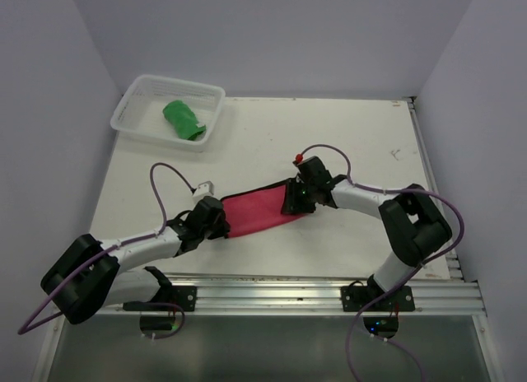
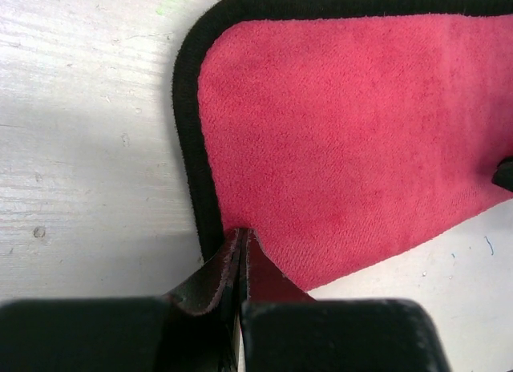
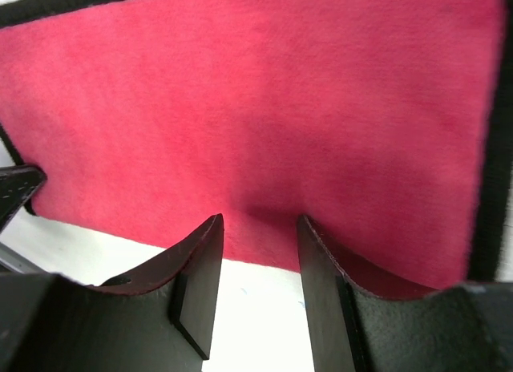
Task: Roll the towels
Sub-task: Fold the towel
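The red towel (image 1: 259, 209) with its black border lies spread flat mid-table between both grippers. My left gripper (image 1: 222, 221) is at its left end. In the left wrist view its jaws (image 2: 243, 232) are pressed together at the near corner of the red towel (image 2: 345, 147), pinching the edge where the border ends. My right gripper (image 1: 292, 202) is at the right end. In the right wrist view it (image 3: 258, 220) stands open over the near edge of the red towel (image 3: 256, 107), holding nothing. The green towel (image 1: 183, 120) lies bunched in the basket.
A white mesh basket (image 1: 125, 106) stands at the table's back left corner. A metal rail (image 1: 329, 287) with the arm bases runs along the near edge. Walls close in the table on the left, back and right.
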You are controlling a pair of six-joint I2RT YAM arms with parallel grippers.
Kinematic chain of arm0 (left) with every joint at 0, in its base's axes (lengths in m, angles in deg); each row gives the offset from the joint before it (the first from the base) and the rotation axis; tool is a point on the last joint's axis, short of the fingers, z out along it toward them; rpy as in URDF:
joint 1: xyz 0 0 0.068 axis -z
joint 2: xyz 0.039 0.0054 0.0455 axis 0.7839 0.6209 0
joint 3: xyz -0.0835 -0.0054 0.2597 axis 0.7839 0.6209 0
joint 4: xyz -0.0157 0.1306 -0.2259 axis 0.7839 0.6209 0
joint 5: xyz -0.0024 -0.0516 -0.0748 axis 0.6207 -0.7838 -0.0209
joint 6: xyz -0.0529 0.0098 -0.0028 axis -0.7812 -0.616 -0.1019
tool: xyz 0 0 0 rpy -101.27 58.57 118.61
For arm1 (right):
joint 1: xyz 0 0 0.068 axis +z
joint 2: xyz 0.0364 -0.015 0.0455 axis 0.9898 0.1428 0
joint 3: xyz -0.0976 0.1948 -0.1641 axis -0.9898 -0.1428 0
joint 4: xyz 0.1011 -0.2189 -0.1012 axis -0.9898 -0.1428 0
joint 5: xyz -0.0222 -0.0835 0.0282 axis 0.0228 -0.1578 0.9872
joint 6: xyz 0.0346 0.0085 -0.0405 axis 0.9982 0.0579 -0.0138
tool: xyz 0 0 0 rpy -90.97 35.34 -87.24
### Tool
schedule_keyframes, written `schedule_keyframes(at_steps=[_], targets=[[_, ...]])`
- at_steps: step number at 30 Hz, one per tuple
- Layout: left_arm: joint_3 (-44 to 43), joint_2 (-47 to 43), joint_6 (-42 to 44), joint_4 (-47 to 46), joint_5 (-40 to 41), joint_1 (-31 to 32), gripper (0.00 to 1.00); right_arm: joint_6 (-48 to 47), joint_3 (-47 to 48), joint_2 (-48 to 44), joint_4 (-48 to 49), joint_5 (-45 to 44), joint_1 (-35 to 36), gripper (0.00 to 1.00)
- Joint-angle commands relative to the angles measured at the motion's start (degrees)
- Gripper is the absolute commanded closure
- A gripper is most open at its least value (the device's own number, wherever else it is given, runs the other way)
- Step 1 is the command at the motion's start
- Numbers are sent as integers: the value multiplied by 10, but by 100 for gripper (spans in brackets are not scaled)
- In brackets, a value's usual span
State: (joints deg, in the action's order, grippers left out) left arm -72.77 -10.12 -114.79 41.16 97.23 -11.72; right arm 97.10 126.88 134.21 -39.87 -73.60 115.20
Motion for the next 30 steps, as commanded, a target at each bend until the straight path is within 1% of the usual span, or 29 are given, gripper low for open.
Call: schedule_keyframes(at_steps=[1, 5, 16, 19, 21, 23, 26, 30], targets=[[24, 27, 6, 58, 14, 4, 100, -28, -15, -24, -30, -15, -30, 54], [23, 33, 6, 57, 12, 3, 100, -40, -14, -44, -39, -16, -43, 52], [22, 34, 10, 56, 9, 3, 100, -61, -23, -59, -55, -15, -92, 51], [23, 35, 10, 56, 10, 4, 100, -70, -23, -59, -55, -3, -103, 50], [22, 35, 10, 56, 10, 3, 100, -76, -20, -60, -54, 21, -104, 50], [21, 35, 11, 54, 9, 3, 100, -79, -15, -69, -48, 57, -104, 51], [19, 35, 16, 44, 5, 3, 100, -82, -1, -98, -58, 68, -104, 51], [13, 35, 21, 39, 3, 4, 100, -96, 28, -120, -111, 10, -104, 51]])
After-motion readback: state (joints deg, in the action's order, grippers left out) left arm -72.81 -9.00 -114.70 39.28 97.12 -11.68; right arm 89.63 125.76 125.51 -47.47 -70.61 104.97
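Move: The folded red towel's right end lies about 7 cm to the right of the right hand and some 3 cm farther out, a centimetre below; the towel's middle is roughly 6 cm to its left and 2 cm ahead. The near-left corner, under the left hand's shut fingers, lies some 16 cm left and 6 cm back of the right hand. From the left hand, the right end is about 22 cm right and 10 cm ahead. The red towel's top layer is stroked flat towards its right end: the right hand, half-open fingertips on the cloth, sweeps about 6 cm right and slightly forward, turning a few degrees clockwise, then rises straight off by some 3 cm. The left fingers stay shut on the near-left corner. ##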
